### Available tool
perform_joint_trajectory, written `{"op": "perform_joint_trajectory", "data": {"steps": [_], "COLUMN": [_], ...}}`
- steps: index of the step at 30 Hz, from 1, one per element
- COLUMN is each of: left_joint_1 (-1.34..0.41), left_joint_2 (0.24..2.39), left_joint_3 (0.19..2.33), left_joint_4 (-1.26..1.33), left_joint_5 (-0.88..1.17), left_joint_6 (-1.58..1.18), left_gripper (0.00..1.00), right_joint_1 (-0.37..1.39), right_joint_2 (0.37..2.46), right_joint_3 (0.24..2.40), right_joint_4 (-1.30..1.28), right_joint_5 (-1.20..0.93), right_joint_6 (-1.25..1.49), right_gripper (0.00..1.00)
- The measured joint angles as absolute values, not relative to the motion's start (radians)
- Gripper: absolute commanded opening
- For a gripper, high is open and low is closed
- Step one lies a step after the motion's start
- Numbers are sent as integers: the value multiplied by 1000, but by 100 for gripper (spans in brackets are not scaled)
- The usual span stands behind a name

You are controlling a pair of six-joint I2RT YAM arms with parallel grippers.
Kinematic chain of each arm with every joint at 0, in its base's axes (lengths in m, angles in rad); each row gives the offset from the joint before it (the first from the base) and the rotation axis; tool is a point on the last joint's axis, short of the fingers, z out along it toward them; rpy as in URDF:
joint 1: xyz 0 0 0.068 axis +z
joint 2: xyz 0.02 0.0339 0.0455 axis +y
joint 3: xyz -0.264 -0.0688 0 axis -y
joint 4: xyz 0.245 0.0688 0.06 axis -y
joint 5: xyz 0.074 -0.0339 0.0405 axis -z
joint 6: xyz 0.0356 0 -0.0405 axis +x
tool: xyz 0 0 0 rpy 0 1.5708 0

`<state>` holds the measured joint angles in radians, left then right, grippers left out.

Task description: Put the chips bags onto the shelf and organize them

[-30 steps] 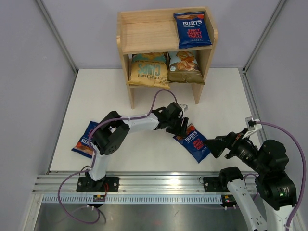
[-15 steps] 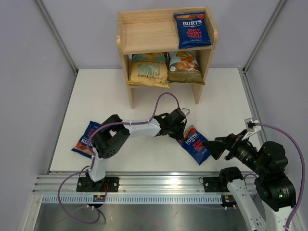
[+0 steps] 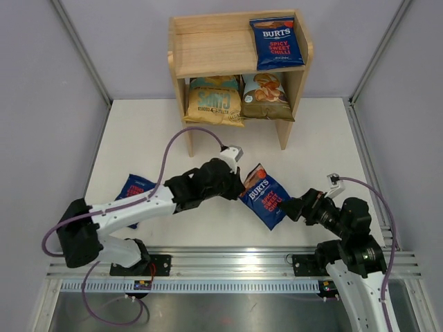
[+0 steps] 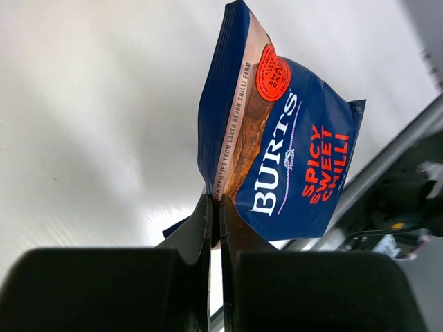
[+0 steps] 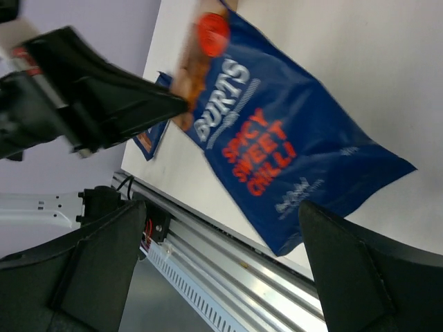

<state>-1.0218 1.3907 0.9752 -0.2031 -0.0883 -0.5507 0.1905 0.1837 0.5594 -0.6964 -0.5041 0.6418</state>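
Note:
My left gripper [image 3: 239, 188] [image 4: 214, 207] is shut on the top corner of a dark-blue Burts chips bag [image 3: 264, 196] [image 4: 297, 159] [image 5: 270, 138]. The bag hangs tilted over the white table top. My right gripper [image 3: 291, 207] [image 5: 223, 207] is open just right of that bag, one finger on each side of its lower end, not touching it. A second blue bag [image 3: 131, 188] lies on the table at the left, partly under my left arm. The wooden shelf [image 3: 208, 48] holds a third Burts bag [image 3: 277, 40] on top. A tan-and-teal bag [image 3: 214, 100] and a Cassava bag [image 3: 265, 97] are on its lower tier.
The aluminium rail [image 3: 228, 261] runs along the near table edge. Grey walls [image 3: 41, 104] close in both sides. The left half of the shelf's top tier is bare wood.
My left gripper closed on the bag's corner, then raised and pulled it left as the arm swung round. My right arm moved in to the left, toward the bag.

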Motion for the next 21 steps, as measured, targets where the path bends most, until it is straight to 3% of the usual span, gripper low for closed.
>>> {"op": "perform_joint_trajectory", "data": {"steps": [6,21], "left_joint_1": [-1022,-1022], "left_joint_2": [1192,992], "left_joint_3": [955,955], "left_joint_4": [-243,-340], "left_joint_5": [-126,-210], "left_joint_6": [-569,-662], "left_gripper": [0,0], "right_joint_1": [191,191], "right_joint_2": [125,102], "right_joint_3": [339,243], "right_joint_4": [-487,-130], "right_joint_5": [-569,-677], "right_joint_6": [780,982], "right_gripper": [99,95]}}
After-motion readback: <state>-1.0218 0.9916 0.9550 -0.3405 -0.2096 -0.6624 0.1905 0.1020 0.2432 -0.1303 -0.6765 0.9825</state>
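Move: The left hand already grips the Spicy Sweet Chilli bag by its far left corner. The bag's middle lies some 8 cm to that hand's right, 1 cm back and 3 cm lower. The right gripper stands about 15 cm right, 6 cm back and 5 cm up. The open right hand has the bag's middle roughly 4 cm ahead, 7 cm left and 8 cm below; the shelf's right front foot is about 22 cm straight ahead of it, 19 cm lower. Upward and leftward, the left arm carries the pinched bag about 11 cm higher and 6 cm left, tilting some 15 degrees and keeping its fingers shut. The right hand first dips about 3.5 cm, then rises back to its starting height, edging some 3 cm left after the bag and rolling about 20 degrees, left side up. Its fingers stay wide open by the bag's lower right end; contact there can't be seen. ##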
